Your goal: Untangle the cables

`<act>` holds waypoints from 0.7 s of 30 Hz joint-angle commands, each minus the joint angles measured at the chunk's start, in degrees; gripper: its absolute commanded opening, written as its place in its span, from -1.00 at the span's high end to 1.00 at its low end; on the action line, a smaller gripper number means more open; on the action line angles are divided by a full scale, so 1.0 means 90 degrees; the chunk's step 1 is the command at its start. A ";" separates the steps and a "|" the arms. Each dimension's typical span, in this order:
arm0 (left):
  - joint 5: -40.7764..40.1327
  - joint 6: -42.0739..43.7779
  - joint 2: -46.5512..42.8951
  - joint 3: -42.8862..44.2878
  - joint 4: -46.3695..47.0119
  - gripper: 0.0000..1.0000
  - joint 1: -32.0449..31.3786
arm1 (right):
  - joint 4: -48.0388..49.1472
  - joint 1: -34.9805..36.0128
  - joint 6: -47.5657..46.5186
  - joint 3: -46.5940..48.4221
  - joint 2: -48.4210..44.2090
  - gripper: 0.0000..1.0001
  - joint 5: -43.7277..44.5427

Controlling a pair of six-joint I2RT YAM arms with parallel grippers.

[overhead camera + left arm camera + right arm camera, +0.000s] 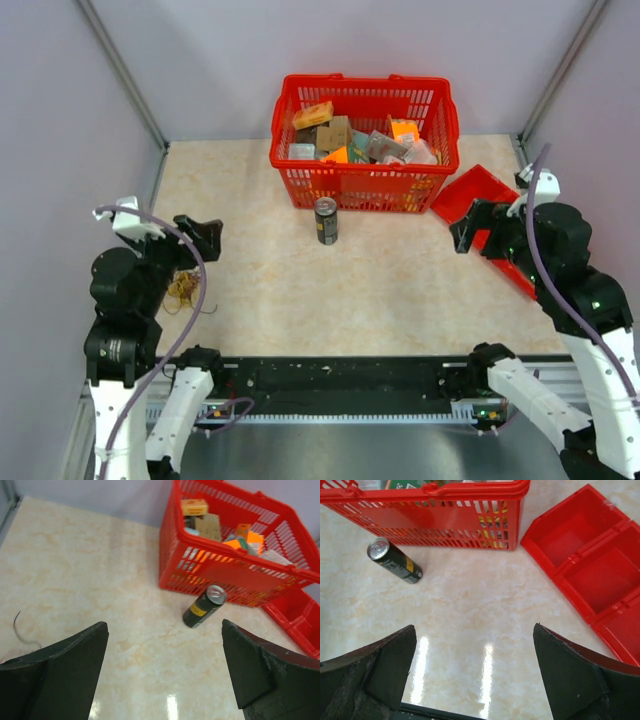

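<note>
The cables (183,291) lie in a small tangle of thin yellow-orange and dark loops on the table at the left, just under my left arm. One dark wire end (19,628) shows at the left edge of the left wrist view. My left gripper (203,237) is open and empty, held above the table just beyond the tangle. My right gripper (468,228) is open and empty, held over the table at the right, beside the red tray. Between the fingers of both grippers only bare table shows.
A red basket (365,185) full of small boxes stands at the back centre. A black drink can (326,220) stands in front of it. A red divided tray (478,195) lies at the right. A black rail (340,378) runs along the near edge.
</note>
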 commanded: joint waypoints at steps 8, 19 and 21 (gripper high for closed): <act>-0.3210 -0.2901 0.0838 -0.1601 -0.1585 -0.97 0.0048 | 0.1100 0.2569 0.0952 -0.0868 0.0686 -0.98 -0.0641; -0.4978 -0.5678 0.2275 -0.2079 -0.1960 -0.96 0.1032 | 0.0419 0.4312 0.2495 -0.1837 0.1410 -0.98 0.1234; -0.4657 -0.5366 0.2645 -0.2226 -0.1413 -0.96 0.1607 | 0.0077 0.4312 0.2612 -0.1817 0.1333 -0.98 0.1732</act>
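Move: The cables lie in a tangle on the table about 14 cm to the left of the left hand, some 4 cm ahead and roughly 36 cm below it. The can stands about 20 cm ahead of that hand and 23 cm to its right. From the right hand the cables are about 68 cm left, 4 cm ahead and 32 cm down; the can is some 20 cm ahead and 33 cm left of it. Drop the open left gripper about 24 cm towards the cables while carrying it some 13 cm left, turning it counter-clockwise and tipping the fingers steeply down, and stop short above the tangle. Sweep the open right gripper left and a little back, then mostly down, tipping its fingers further down over bare table. Close neither. ##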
